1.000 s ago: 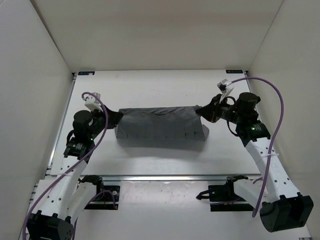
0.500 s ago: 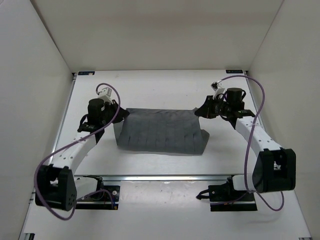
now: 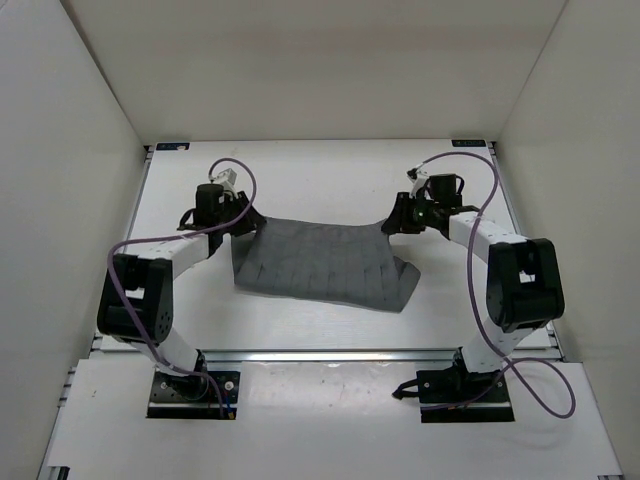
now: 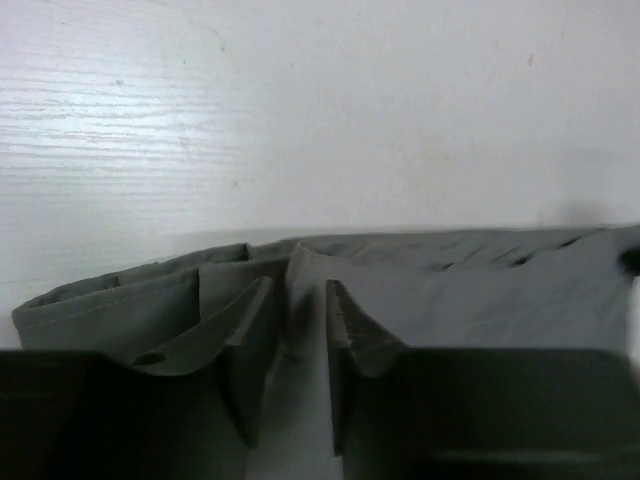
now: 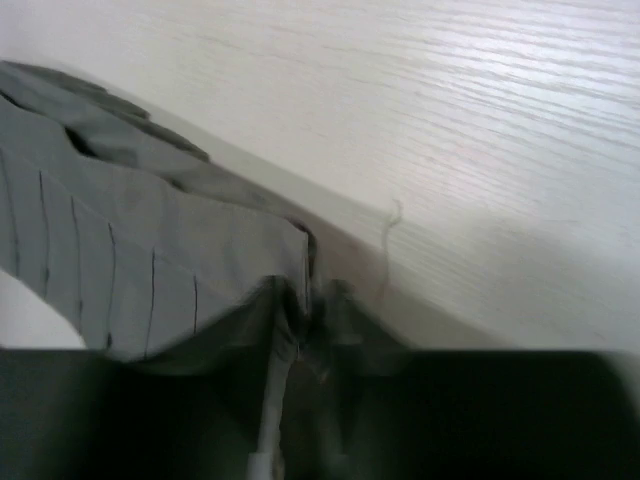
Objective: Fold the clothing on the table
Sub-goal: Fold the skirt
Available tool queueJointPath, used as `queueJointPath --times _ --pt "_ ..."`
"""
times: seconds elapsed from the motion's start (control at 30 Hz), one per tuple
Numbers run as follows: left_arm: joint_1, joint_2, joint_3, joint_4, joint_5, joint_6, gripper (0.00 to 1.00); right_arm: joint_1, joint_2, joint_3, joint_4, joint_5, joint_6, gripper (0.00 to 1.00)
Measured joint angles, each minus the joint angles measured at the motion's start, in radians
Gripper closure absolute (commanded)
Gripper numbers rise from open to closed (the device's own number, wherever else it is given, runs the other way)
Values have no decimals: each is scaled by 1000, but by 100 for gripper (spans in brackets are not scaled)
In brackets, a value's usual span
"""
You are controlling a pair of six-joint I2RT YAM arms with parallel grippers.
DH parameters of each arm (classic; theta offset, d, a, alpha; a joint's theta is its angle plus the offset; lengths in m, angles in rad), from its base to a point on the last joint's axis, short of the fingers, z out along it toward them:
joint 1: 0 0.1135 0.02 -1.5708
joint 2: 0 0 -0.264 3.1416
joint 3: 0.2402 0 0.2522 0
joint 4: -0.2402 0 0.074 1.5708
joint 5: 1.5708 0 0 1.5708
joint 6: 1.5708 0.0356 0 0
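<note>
The clothing (image 3: 320,265), a dark grey pleated piece, lies spread on the white table (image 3: 320,170). My left gripper (image 3: 250,222) is at its far left corner and my right gripper (image 3: 392,225) at its far right corner. In the left wrist view the left gripper (image 4: 297,285) has its fingers slightly parted, with a fold of the clothing (image 4: 480,280) lying loosely in the gap. In the right wrist view the right gripper (image 5: 305,290) is slightly open at the hem of the clothing (image 5: 120,230); that view is blurred.
White walls enclose the table on three sides. A metal rail (image 3: 330,354) runs along the near edge by the arm bases. Purple cables (image 3: 480,190) loop over both arms. Bare table shows beyond the garment's far edge (image 4: 320,120).
Both arms have come down toward the table, carrying the garment's far corners with them. The cloth now lies wider and flatter. The left jaws have parted a little.
</note>
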Motion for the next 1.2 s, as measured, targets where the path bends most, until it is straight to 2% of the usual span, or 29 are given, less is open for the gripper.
queueJointPath --times 0.03,0.07,0.17,0.27,0.37,0.53,0.73,0.9,1.13,1.2 --pt "2 21 16 3 2 8 54 6 3 4 -10 25 6 60" --pt "7 40 32 5 5 7 53 9 2 6 -21 52 11 56" --pt "26 46 48 10 9 6 40 20 -36 8 -53 154 31 47" --pt "31 -1 46 -22 -15 4 37 27 -142 3 -107 252 75 40" --pt "8 -114 11 -87 -74 5 37 36 -268 -6 -167 319 117 34" --pt "-30 -314 -135 -170 -134 -26 35 64 -433 -147 -243 358 193 32" --pt "-66 -397 -313 -219 -210 -118 34 124 -611 -433 -287 369 341 31" --pt "-74 -492 -433 -219 -251 -198 33 128 -747 -569 -268 361 439 29" --pt "-76 -515 -465 -208 -272 -243 33 123 -747 -660 -192 329 498 29" --pt "-78 -541 -488 -200 -278 -254 40 122 -727 -673 -149 310 513 31"
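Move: Both hands still pinch the skirt's far edge by its corners, some 7 cm above where the near edge lies. The near-left corner is about 14 cm back and 5 cm left of the left hand; the strip of under layer showing lies some 7 cm back and 5 cm left. The near-right corner sits about 18 cm back and 3 cm right of the right hand, with the under layer's flap some 10 cm back and 6 cm right. Both hands open wide and let go of the skirt's far corners, the left easing a little farther forward as it does so, then hop up (the right about 6 cm, the left half that) and sweep back over the cloth, some 15 cm for the left and 18 cm for the right, sinking well below where they let go. They spread a few centimetres apart, tip down 10 to 20 degrees and swivel, left counter-clockwise and right clockwise by about 25 degrees, until the open fingers stand astride the near-left and near-right corners without closing. ##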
